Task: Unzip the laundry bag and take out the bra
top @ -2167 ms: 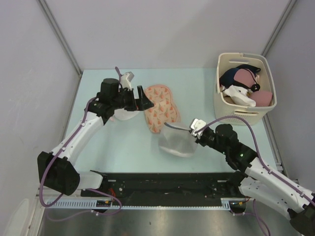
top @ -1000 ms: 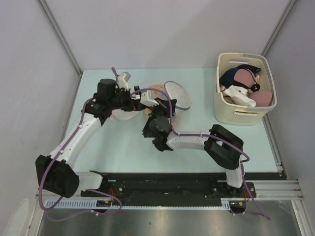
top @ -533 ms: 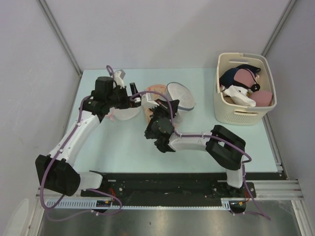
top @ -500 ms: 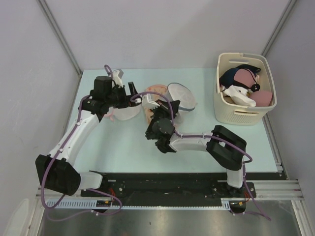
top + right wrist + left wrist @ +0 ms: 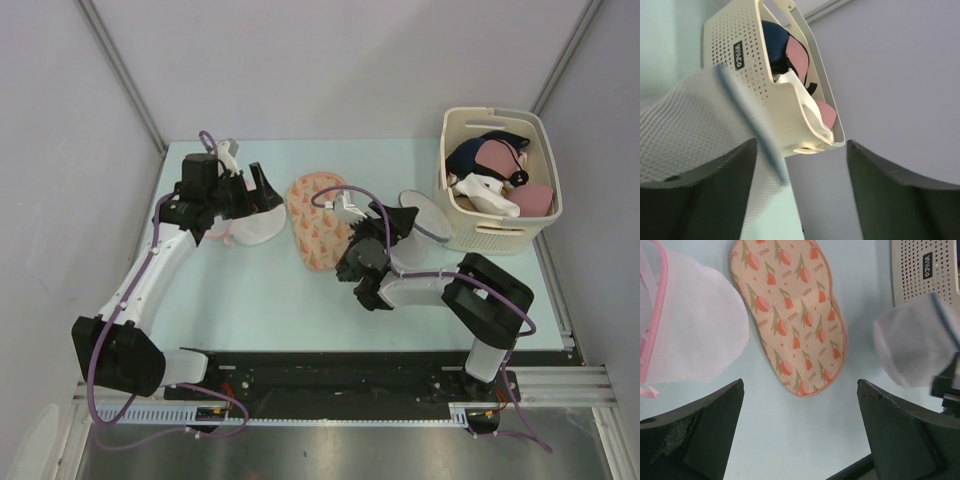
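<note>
The bra point(image 5: 318, 222), a peach piece with a tulip print, lies flat on the table, out of any bag; the left wrist view shows all but the bra's top end. A white mesh laundry bag with pink trim point(image 5: 252, 228) lies left of it, under my open, empty left gripper point(image 5: 255, 190) point(image 5: 800, 390). A second mesh bag with blue trim point(image 5: 428, 215) point(image 5: 685, 130) is beside the basket, blurred, just off one finger of my right gripper point(image 5: 398, 222) point(image 5: 801, 145). Those jaws stand apart with nothing between them.
A cream perforated basket point(image 5: 455, 210) point(image 5: 740, 55) with several garments stands at the back right, close to the right gripper. The pale blue table point(image 5: 250, 290) is bounded by grey walls. The right arm's elbow lies across the near right of the table.
My right arm swung from the bra toward the basket with the blue-trimmed bag, and its jaws have parted. The left gripper drew back to the left.
</note>
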`<state>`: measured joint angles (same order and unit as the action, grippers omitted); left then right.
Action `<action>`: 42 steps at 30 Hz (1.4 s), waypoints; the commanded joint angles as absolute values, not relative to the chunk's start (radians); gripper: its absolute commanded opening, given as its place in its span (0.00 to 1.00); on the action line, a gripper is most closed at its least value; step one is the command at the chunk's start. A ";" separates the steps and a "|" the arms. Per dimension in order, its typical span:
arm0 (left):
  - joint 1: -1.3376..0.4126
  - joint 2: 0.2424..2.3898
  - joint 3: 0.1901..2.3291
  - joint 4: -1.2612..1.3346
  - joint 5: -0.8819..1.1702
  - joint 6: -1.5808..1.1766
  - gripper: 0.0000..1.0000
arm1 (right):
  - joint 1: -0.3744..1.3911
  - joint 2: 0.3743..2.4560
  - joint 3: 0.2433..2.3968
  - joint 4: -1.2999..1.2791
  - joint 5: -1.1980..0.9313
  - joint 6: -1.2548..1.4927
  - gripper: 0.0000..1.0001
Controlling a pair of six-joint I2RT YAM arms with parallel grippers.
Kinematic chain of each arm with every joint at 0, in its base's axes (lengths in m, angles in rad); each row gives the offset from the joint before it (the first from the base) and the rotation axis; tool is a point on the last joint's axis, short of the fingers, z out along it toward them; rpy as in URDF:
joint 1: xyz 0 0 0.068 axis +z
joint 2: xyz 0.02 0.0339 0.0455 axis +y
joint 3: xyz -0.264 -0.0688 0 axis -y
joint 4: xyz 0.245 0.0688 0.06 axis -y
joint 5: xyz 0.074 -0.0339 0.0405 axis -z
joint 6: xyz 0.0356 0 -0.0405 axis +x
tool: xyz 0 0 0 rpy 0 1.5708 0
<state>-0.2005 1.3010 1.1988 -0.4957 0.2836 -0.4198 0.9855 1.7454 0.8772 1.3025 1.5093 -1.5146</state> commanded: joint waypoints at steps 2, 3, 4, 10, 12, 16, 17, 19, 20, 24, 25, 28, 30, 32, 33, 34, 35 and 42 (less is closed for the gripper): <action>-0.199 1.285 1.203 -0.469 0.342 -0.437 1.00 | 1.072 1.838 1.018 1.588 1.763 -1.549 0.93; -0.199 1.287 1.203 -0.466 0.357 -0.437 1.00 | 1.092 1.847 1.040 1.589 1.763 -1.561 0.95; -0.199 1.292 1.203 -0.465 0.367 -0.443 1.00 | 1.097 1.850 1.070 1.589 1.764 -1.583 0.96; -0.213 1.293 1.186 -0.431 0.387 -0.454 1.00 | 1.092 1.832 1.129 1.591 1.761 -1.647 0.98; -0.219 1.299 1.189 -0.428 0.385 -0.457 1.00 | 1.097 1.865 1.183 1.591 1.756 -1.669 0.98; -0.218 1.289 1.216 -0.437 0.348 -0.454 1.00 | 1.120 1.913 1.302 1.592 1.759 -1.641 0.98; -0.216 1.284 1.235 -0.442 0.338 -0.453 1.00 | 1.130 1.913 1.334 1.591 1.759 -1.635 0.98; -0.212 1.269 1.246 -0.446 0.325 -0.448 1.00 | 1.146 1.913 1.466 1.592 1.759 -1.646 0.97; -0.210 1.264 1.252 -0.446 0.324 -0.448 1.00 | 1.160 1.920 1.512 1.591 1.756 -1.669 0.97; -0.209 1.256 1.247 -0.434 0.334 -0.466 1.00 | 1.180 1.962 1.821 1.591 1.759 -1.765 0.98; -0.209 1.258 1.243 -0.431 0.340 -0.471 1.00 | 1.183 1.973 1.880 1.591 1.758 -1.782 0.97; -0.209 1.262 1.229 -0.428 0.333 -0.479 1.00 | 1.198 2.014 2.071 1.589 1.758 -1.860 0.98; -0.209 1.266 1.238 -0.436 0.334 -0.474 1.00 | 1.203 2.077 2.169 1.588 1.761 -1.949 0.99; -0.209 1.272 1.246 -0.436 0.344 -0.472 1.00 | 1.204 2.111 2.271 1.586 1.761 -2.035 1.00; -0.209 1.273 1.246 -0.427 0.351 -0.472 1.00 | 1.210 2.123 2.295 1.586 1.763 -2.043 1.00; -0.209 1.272 1.246 -0.422 0.354 -0.472 1.00 | 1.212 2.146 2.316 1.585 1.761 -2.054 1.00; -0.209 1.272 1.247 -0.419 0.356 -0.474 1.00 | 1.215 2.154 2.347 1.585 1.764 -2.056 1.00; -0.209 1.281 1.255 -0.420 0.393 -0.466 1.00 | 1.250 2.089 2.203 1.592 1.701 -1.939 1.00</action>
<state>-0.2127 1.2919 1.2110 -0.4419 0.3519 -0.4694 1.2179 2.1509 2.2841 1.3186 1.5074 -1.9675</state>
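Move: The grey-rimmed mesh laundry bag is right by my half-open right fingers, its middle some 4 cm ahead, 6 cm to the right and 7 cm below. The peach carrot-print bag lies flat about 14 cm left of that hand, 10 cm farther out and 20 cm below; the basket stands roughly 22 cm to its right and 15 cm ahead. From my left hand the grey-rimmed bag is about 31 cm to the right, level with it fore and aft. I finish opening my right fingers wide, clear of the grey-rimmed bag, and swing the hand left, then sweep it steeply up, away from that bag and towards above the carrot-print bag: about 23 cm higher and 14 cm left by the end. The wrist rolls its left side up some 30 degrees and tips its fingers a little upward. My left hand, empty and open, only eases up and right a couple of centimetres. ##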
